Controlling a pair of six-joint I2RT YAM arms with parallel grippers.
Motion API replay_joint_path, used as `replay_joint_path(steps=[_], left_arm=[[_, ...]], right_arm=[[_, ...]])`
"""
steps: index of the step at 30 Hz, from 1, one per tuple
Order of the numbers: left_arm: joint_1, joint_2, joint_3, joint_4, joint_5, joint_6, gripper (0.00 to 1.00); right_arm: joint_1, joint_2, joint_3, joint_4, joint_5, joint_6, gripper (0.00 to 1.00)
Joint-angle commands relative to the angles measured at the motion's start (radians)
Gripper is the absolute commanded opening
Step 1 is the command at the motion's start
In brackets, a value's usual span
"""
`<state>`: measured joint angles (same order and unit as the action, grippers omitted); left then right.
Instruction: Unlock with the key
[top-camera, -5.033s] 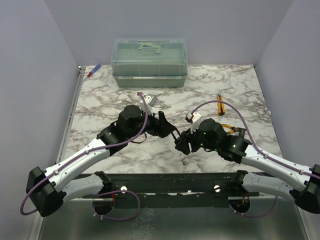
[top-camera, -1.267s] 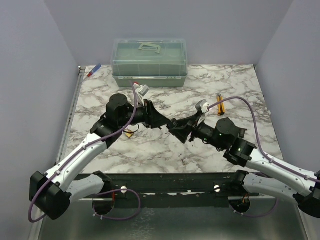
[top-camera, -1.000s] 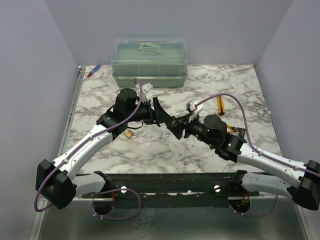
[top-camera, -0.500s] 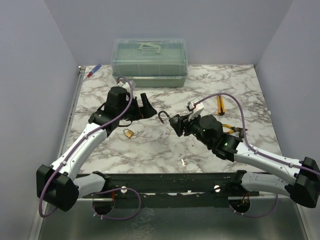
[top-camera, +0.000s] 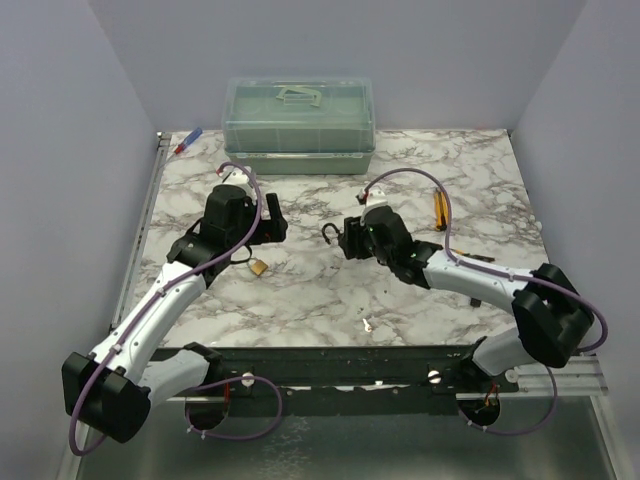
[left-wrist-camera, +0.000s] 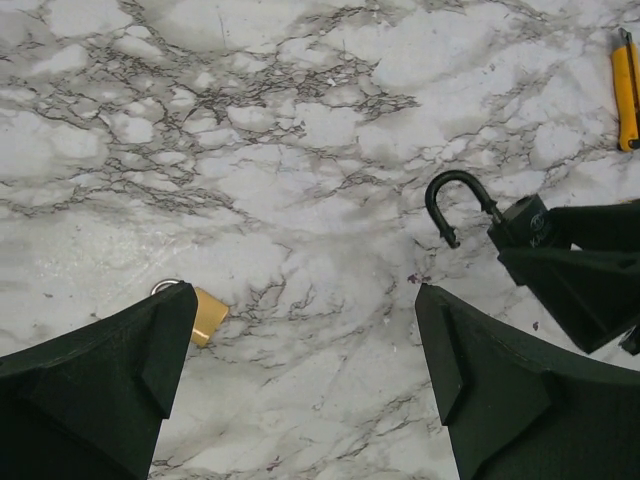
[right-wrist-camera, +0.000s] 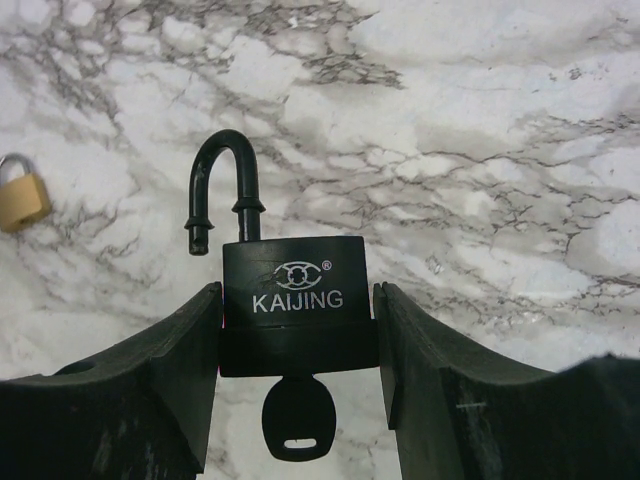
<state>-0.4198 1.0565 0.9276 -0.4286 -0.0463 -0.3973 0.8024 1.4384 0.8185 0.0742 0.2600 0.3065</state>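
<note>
My right gripper (right-wrist-camera: 298, 330) is shut on the black padlock (right-wrist-camera: 295, 300), marked KAIJING, held above the marble table. Its shackle (right-wrist-camera: 220, 190) stands open, one end free. The key (right-wrist-camera: 298, 415) with its round black head sits in the keyhole under the padlock's body. In the top view the padlock (top-camera: 340, 238) is at mid-table. My left gripper (left-wrist-camera: 300, 370) is open and empty, to the left of the padlock (left-wrist-camera: 520, 228), which also shows in the left wrist view. In the top view the left gripper (top-camera: 270, 225) is apart from the lock.
A small brass padlock (top-camera: 258, 266) lies on the table below the left gripper; it also shows in the left wrist view (left-wrist-camera: 205, 313). A green lidded box (top-camera: 298, 125) stands at the back. A yellow tool (top-camera: 439, 208) lies at the right. A small white bit (top-camera: 368, 323) lies near the front edge.
The two grippers were together at the padlock. My left gripper has let go and drawn back left. My right gripper has carried the padlock back, its shackle now open.
</note>
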Motion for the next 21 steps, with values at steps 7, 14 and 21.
replay_joint_path(steps=[7,14,21], left_arm=[[0.005,-0.021,-0.018,0.013,-0.069,0.03,0.99],[0.004,-0.01,-0.018,0.013,-0.054,0.035,0.99],[0.005,-0.003,-0.016,0.013,-0.046,0.038,0.99]], right_arm=[[-0.144,0.225,0.145,0.11,-0.096,0.031,0.0],[-0.169,0.36,0.225,0.087,-0.043,0.012,0.0],[-0.169,0.455,0.313,-0.025,-0.005,0.0,0.01]])
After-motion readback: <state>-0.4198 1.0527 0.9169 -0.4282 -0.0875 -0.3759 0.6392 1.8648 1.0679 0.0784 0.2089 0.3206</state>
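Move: The right hand already holds the opened black padlock, its key still in. The bare marble it is taken towards lies about 9 cm ahead, 1 cm to the right and some 12 cm below. From this hand the brass padlock lies about 22 cm left and 2 cm ahead, the yellow knife 23 cm right and 18 cm ahead, both on the table. From the left hand that marble spot is roughly 9 cm ahead, 18 cm right and 20 cm below. Forward first, then more and more steeply down, the right hand carries the opened black padlock some 8 cm out and 8 cm lower towards the bare marble. Its wrist tips the fingers down by about 10 degrees and turns slightly clockwise, while the fingers keep their grip on the lock body. ##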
